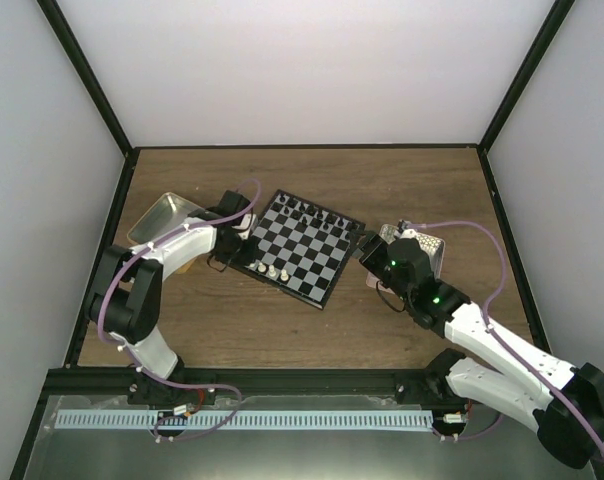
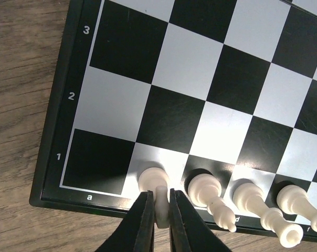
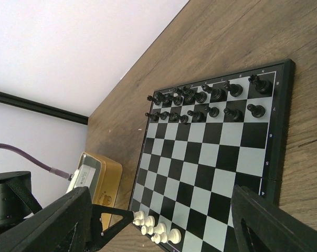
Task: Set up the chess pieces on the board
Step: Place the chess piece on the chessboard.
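The board [image 1: 304,262] lies mid-table, with black chess pieces [image 1: 312,212] in two rows along its far edge. Several white chess pieces [image 1: 272,271] stand at its near-left corner. My left gripper [image 2: 161,211] is shut on the top of one white piece [image 2: 154,179], whose base sits on the pale square second from the corner in row 1. Three more white pieces [image 2: 203,189] stand to its right. My right gripper [image 1: 367,250] hovers open at the board's right edge, holding nothing. In its wrist view the fingers [image 3: 59,223] frame the board [image 3: 211,157].
A yellow-sided metal tin [image 1: 167,216] stands left of the board, right behind my left arm. It also shows in the right wrist view, tin [image 3: 103,181]. A small tray [image 1: 429,246] sits to the right of the board, partly under my right wrist. Black frame rails border the table.
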Tool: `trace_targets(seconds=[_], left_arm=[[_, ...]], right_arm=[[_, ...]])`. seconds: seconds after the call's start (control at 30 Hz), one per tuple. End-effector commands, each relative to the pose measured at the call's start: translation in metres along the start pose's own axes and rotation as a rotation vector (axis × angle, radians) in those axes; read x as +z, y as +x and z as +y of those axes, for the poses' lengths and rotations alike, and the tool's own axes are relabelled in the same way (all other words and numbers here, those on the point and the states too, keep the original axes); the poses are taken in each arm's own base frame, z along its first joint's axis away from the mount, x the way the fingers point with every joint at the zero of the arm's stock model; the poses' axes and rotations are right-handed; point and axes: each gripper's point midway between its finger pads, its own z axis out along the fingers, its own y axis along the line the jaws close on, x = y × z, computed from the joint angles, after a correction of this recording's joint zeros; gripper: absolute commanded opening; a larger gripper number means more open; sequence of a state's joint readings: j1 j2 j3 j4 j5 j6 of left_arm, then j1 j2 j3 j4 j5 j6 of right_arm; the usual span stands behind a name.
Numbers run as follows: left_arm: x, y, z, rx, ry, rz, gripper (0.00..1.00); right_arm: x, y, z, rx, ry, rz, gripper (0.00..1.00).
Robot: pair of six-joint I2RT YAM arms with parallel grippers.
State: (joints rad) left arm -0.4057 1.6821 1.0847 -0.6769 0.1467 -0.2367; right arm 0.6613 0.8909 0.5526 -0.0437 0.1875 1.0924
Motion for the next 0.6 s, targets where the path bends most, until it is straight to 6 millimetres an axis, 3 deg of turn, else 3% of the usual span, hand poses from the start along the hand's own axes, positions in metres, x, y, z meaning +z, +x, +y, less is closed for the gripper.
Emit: trace_targets(seconds=[0.0, 0.17, 0.33, 0.43, 0.57], left_arm=[[0.001, -0.001, 0.001, -0.008, -0.003, -0.004, 0.14], [-0.012, -0.008, -0.006, 0.012, 0.025, -0.042, 0.3], [-0.037, -0.024, -0.015, 0.039, 0.051, -0.128, 0.36], [-0.061, -0.039, -0.011, 0.041, 0.014, -0.232, 0.37], [-0.111, -0.064, -0.019, 0.062, 0.035, -0.449, 0.42]], right_arm=[[-0.002, -0.006, -0.008, -0.002, 0.019, -0.034, 0.75], [-0.003, -0.007, -0.008, -0.012, 0.025, -0.037, 0.74], [-0.004, -0.01, -0.014, -0.08, 0.062, -0.046, 0.75], [-0.001, -0.017, -0.026, -0.16, 0.132, -0.037, 0.75], [0.009, -0.031, -0.054, -0.224, 0.255, -0.001, 0.74]])
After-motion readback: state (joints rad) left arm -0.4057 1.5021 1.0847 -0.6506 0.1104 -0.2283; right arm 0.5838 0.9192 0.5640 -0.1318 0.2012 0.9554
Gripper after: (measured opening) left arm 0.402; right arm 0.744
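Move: The left hand still holds the white chess piece by its top, standing on b1, right beneath the fingers with its middle about 1 cm below them. The c1 piece is some 2 cm to the right and 1 cm back, the d1 piece about 5 cm right and 2 cm back. The right hand, empty and open, has the tray of white pieces about 12 cm to its right, roughly level and 18 cm below; from it the b1 piece lies some 24 cm left, 2 cm farther out and 17 cm below. Opening first while it stays in place over b1, the left hand lets go of the white chess piece, then rises ever faster, about 6 cm straight up, away from the row, its fingertips tilting some 10 degrees forward. Late on, the empty right hand sets off rightward and down towards the tray, about 3 cm, rolling its left side down, fingers staying open. ##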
